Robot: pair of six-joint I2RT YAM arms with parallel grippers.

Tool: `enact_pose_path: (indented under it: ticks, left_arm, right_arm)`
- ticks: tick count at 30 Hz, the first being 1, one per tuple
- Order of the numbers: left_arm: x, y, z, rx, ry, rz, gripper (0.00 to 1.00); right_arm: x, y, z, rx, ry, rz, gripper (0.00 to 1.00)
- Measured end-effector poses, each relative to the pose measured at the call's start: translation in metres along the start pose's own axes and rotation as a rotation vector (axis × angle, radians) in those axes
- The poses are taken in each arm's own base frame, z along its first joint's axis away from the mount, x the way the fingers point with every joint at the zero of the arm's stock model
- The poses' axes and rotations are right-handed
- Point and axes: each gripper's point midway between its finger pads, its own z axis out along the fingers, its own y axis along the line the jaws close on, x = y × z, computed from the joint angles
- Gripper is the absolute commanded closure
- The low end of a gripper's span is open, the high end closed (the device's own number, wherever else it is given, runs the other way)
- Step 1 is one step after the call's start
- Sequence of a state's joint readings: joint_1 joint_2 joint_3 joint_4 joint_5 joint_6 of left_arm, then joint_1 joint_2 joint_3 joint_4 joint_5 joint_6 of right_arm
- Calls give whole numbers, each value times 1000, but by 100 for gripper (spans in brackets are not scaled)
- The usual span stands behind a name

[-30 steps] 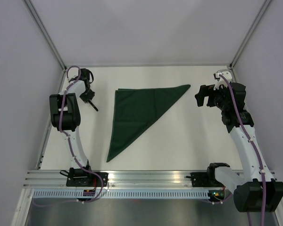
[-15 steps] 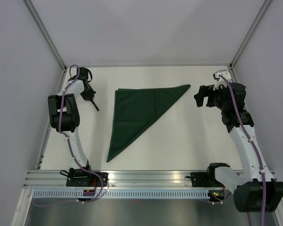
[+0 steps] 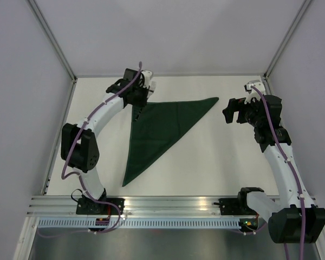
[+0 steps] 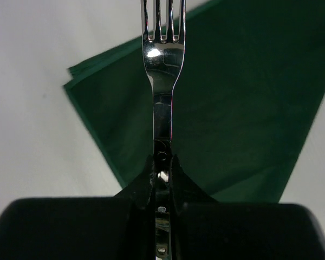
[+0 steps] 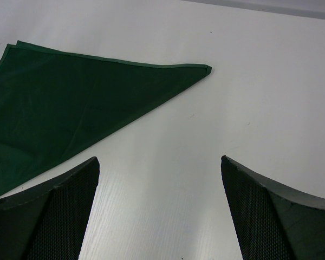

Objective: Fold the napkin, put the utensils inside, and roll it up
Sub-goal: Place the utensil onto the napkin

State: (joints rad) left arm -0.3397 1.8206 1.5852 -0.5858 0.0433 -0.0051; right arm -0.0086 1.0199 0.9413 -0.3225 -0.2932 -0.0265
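The dark green napkin (image 3: 161, 127) lies folded into a triangle on the white table, its long tip pointing toward the near edge. My left gripper (image 3: 137, 104) hangs over the napkin's far-left corner. In the left wrist view the left gripper (image 4: 162, 160) is shut on the handle of a shiny metal fork (image 4: 163, 65), whose tines point away over the napkin (image 4: 249, 103). My right gripper (image 3: 231, 111) hovers just right of the napkin's right tip. In its wrist view the right gripper (image 5: 159, 160) is open with only bare table between its fingers, and the napkin (image 5: 70, 92) lies to the upper left.
Grey walls with metal corner posts close the table (image 3: 222, 157) on the far, left and right sides. An aluminium rail (image 3: 168, 208) carrying both arm bases runs along the near edge. No other utensil shows.
My left gripper has closed on the fork, and the left arm has swung from the table's far-left edge to above the napkin's far-left corner. The right arm has stayed put.
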Motion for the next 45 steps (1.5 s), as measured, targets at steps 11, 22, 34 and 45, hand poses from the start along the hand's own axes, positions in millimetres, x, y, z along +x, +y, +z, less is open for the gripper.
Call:
enact_pose_path:
  ticks: [11, 22, 34, 45]
  left_arm:
    - [60, -109, 11, 255, 169, 334, 98]
    - [110, -162, 23, 334, 246, 378, 98]
    - [128, -183, 56, 330, 267, 308, 98]
    - [123, -188, 65, 331, 237, 276, 98]
  right_arm:
    - [1, -1, 1, 1, 4, 1, 2]
    - [2, -1, 2, 2, 8, 3, 2]
    - [2, -1, 2, 2, 9, 3, 2]
    - [2, -1, 2, 2, 9, 2, 2]
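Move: The left hand already holds the fork above the napkin. Its laying spot, just inside the middle of the napkin's diagonal edge, is some 12 cm back, 16 cm right and 14 cm below. The napkin's far left corner lies about 8 cm ahead and 5 cm left, its right tip roughly 10 cm ahead and 42 cm right, both about 15 cm down. From the right hand the laying spot is about 27 cm left, 3 cm back and 23 cm down. Sweeping right and back across the napkin while sinking, the left hand carries the pinched fork about 16 cm right and 11 cm back, then goes almost straight down to finish some 12 cm lower, close over the cloth by the diagonal edge. On the way the wrist turns clockwise roughly 25 degrees and tips more steeply down; the fingers keep their grip. ##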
